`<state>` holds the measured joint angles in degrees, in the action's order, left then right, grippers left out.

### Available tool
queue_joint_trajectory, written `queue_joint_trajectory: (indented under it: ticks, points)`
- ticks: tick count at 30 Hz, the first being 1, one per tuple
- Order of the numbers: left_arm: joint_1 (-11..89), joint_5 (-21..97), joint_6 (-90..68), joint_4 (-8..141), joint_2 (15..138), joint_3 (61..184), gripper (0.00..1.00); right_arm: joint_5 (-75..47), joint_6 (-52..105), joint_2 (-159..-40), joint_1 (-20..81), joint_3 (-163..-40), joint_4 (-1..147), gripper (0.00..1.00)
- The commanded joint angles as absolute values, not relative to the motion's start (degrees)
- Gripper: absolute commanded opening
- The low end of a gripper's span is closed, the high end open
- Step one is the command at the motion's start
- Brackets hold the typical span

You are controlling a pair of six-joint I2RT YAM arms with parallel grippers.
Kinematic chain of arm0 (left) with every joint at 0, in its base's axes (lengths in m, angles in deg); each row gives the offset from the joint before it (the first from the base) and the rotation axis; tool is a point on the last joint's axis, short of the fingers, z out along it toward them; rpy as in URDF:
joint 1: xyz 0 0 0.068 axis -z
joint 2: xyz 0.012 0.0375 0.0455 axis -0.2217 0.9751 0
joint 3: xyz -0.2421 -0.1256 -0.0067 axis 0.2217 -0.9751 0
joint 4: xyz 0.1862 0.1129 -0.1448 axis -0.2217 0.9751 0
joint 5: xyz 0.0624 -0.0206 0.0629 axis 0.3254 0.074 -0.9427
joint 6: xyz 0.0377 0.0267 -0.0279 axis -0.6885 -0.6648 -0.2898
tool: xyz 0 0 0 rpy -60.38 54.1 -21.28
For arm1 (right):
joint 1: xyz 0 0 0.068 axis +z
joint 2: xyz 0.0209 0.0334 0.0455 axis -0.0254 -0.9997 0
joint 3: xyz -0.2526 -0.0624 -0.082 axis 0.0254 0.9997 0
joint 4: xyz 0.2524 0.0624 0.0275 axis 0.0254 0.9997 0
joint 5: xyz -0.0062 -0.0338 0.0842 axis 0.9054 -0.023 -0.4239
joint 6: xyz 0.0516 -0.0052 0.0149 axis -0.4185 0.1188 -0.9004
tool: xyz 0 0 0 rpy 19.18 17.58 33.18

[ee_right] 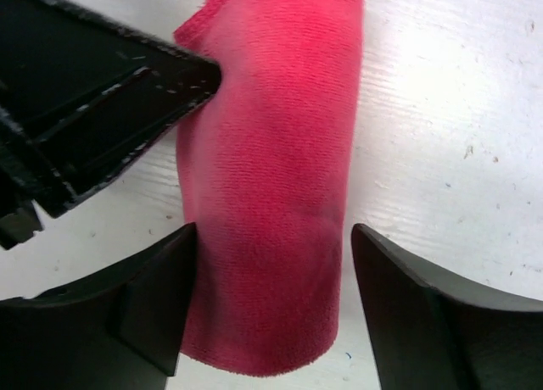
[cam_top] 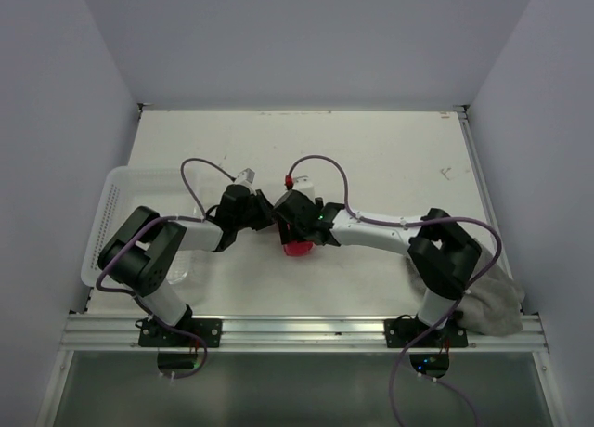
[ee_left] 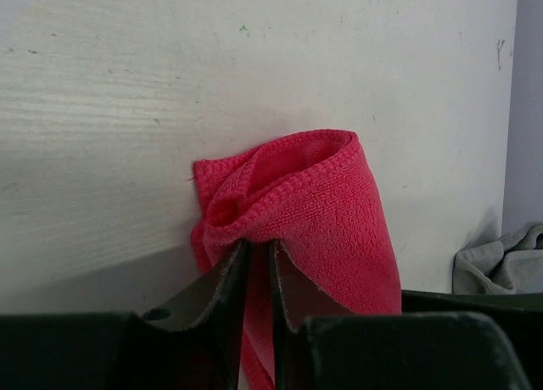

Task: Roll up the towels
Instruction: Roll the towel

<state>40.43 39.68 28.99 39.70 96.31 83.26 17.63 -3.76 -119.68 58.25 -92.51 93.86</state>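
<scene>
The pink towel (ee_right: pixel 271 153) lies rolled into a short tube on the white table, seen at the middle of the top view (cam_top: pixel 298 250) under both wrists. My left gripper (ee_left: pixel 259 244) is shut on a fold of cloth at one end of the roll (ee_left: pixel 305 195). My right gripper (ee_right: pixel 273 233) is open and straddles the roll: its left finger (ee_right: pixel 161 280) is against the cloth, its right finger (ee_right: pixel 407 288) stands apart. The grey towel (cam_top: pixel 492 304) lies crumpled at the table's near right corner, also in the left wrist view (ee_left: pixel 502 267).
A white perforated basket (cam_top: pixel 113 213) stands at the left edge, beside the left arm. The left gripper's black body (ee_right: pixel 93 102) is against the roll's left side in the right wrist view. Side walls enclose the table.
</scene>
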Motion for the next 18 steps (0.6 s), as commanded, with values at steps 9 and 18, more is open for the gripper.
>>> queue_joint_trajectory:
  ticks: [9, 18]
  points:
    - [40.1, 35.5, 25.8, 45.4, 97.6, 82.2, 0.18, 0.1, -13.0, -112.4, 49.6, -83.9, 83.4, 0.86]
    - [40.1, 35.5, 25.3, 45.2, 98.5, 81.4, 0.17, -10.3, -17.2, -114.1, 45.1, -78.9, 72.8, 0.97]
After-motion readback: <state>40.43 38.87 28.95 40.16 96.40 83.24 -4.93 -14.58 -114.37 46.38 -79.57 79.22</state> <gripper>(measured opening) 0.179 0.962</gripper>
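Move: Just under the right hand is the pink towel's roll, its middle about 2 cm ahead, level sideways and 3 cm below, with the open fingers on either side of its near end. The left gripper's tips are some 4 cm ahead, 3 cm left and 2 cm below this hand. From the left hand, already pinching the roll's left edge, its middle is about 4 cm right, 1 cm back and 1 cm below; the white basket is some 32 cm left and 2 cm back. Spreading its fingers from about three-quarters to nearly full width astride the towel roll, the right hand shifts some 2 cm right, then eases about 1 cm back left while sinking to end 1 cm lower. Its wrist turns some 25 degrees, left side rising and fingers swinging to point more leftward under the palm. The left hand stays put and keeps its pinch on the roll's left edge. ##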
